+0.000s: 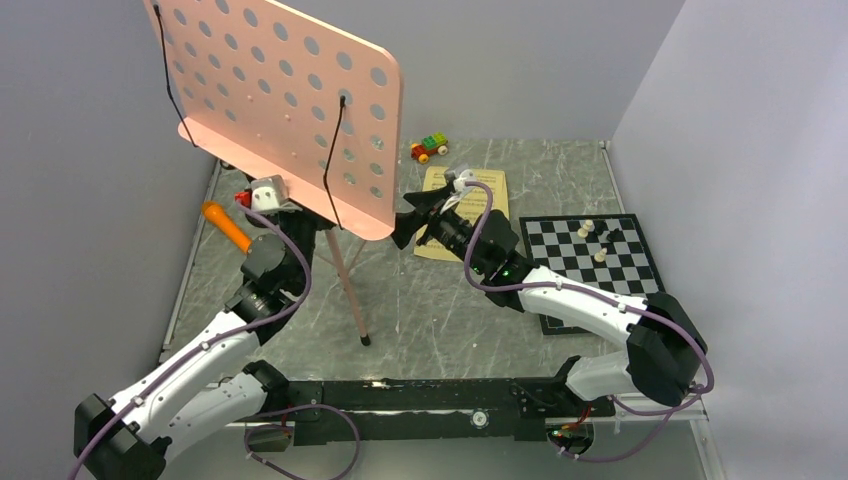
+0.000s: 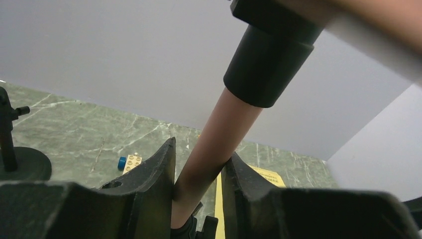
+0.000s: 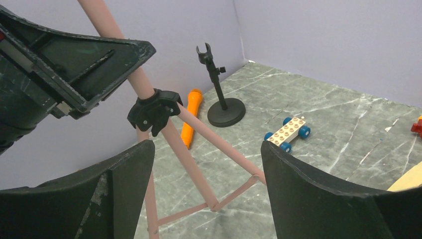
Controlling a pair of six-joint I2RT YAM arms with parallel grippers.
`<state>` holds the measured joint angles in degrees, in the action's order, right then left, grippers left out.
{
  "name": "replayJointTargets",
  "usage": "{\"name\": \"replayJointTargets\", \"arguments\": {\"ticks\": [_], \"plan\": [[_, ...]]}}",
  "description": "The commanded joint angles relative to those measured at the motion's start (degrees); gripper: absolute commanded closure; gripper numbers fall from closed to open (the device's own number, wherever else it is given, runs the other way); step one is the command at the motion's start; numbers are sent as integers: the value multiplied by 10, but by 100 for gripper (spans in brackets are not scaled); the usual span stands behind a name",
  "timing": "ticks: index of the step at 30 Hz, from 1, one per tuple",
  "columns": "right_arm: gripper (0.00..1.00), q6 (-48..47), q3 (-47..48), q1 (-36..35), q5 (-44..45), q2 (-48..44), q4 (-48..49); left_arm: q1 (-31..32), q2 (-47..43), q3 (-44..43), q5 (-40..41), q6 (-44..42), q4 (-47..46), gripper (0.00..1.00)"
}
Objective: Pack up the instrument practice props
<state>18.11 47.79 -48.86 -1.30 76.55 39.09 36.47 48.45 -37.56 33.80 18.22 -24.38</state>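
The tall pink perforated music stand (image 1: 290,100) rises at the back left on its tripod legs (image 3: 199,174). My left gripper (image 1: 305,222) sits under its plate, shut on the pink pole (image 2: 219,139), which touches both fingers below a black collar. My right gripper (image 1: 408,222) hangs open just right of the stand, facing the legs, with nothing between its fingers (image 3: 119,189). The orange toy microphone (image 1: 227,227) lies by the left wall. Just beyond it stands the small black mic stand (image 3: 221,99). The yellow sheet-music pages (image 1: 470,195) lie flat under my right arm.
A black-and-white chessboard (image 1: 590,265) with a few pieces lies at the right. A red, green and yellow block car (image 1: 429,149) sits near the back wall. A beige block car (image 3: 287,133) with blue wheels is behind the stand. Grey walls close off the left, back and right.
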Motion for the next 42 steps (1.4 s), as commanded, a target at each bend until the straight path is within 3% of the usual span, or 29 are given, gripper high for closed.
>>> {"name": "replayJointTargets", "arguments": {"ticks": [1,6,14,30,36,38,42], "plan": [[17,-9,26,0,7,-4,7,-5,55,63,103,98,225,100],[17,-10,21,0,1,-5,10,-5,32,110,32,106,190,98],[16,-7,40,0,-28,10,38,-4,-13,94,-26,82,205,68],[14,-12,64,-16,-41,19,41,-1,-60,72,-102,68,215,37],[13,-19,75,-17,-46,27,62,3,-162,96,-116,92,266,27],[13,-19,87,-17,-48,37,69,3,-209,109,-97,106,305,20],[13,-15,113,-24,-53,63,93,3,-299,132,-62,136,379,17]]}}
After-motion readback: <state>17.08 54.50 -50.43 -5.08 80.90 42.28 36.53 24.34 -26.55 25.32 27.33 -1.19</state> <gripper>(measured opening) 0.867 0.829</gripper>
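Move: The music stand's pole is still between the left hand's fingers. Its black tripod hub sits about 8 cm below them and 4 cm farther out, and the mic stand some 25 cm ahead, 25 cm left and 25 cm down. From the right hand the gripped pole is about 13 cm left, 3 cm ahead and 2 cm up, the hub 13 cm left, 7 cm ahead and 6 cm lower; the sheet music lies 26 cm ahead, 15 cm right, 31 cm below. Easing back slightly with the pole still held, the left hand then spreads its fingers wide, lets go and backs out about 7 cm towards its base, dropping about 7 cm, mostly at the very end, turning some 10 degrees clockwise and tipping down. The right hand, already open, creeps up and left towards the pole, about 5 cm in all, holding nothing. ##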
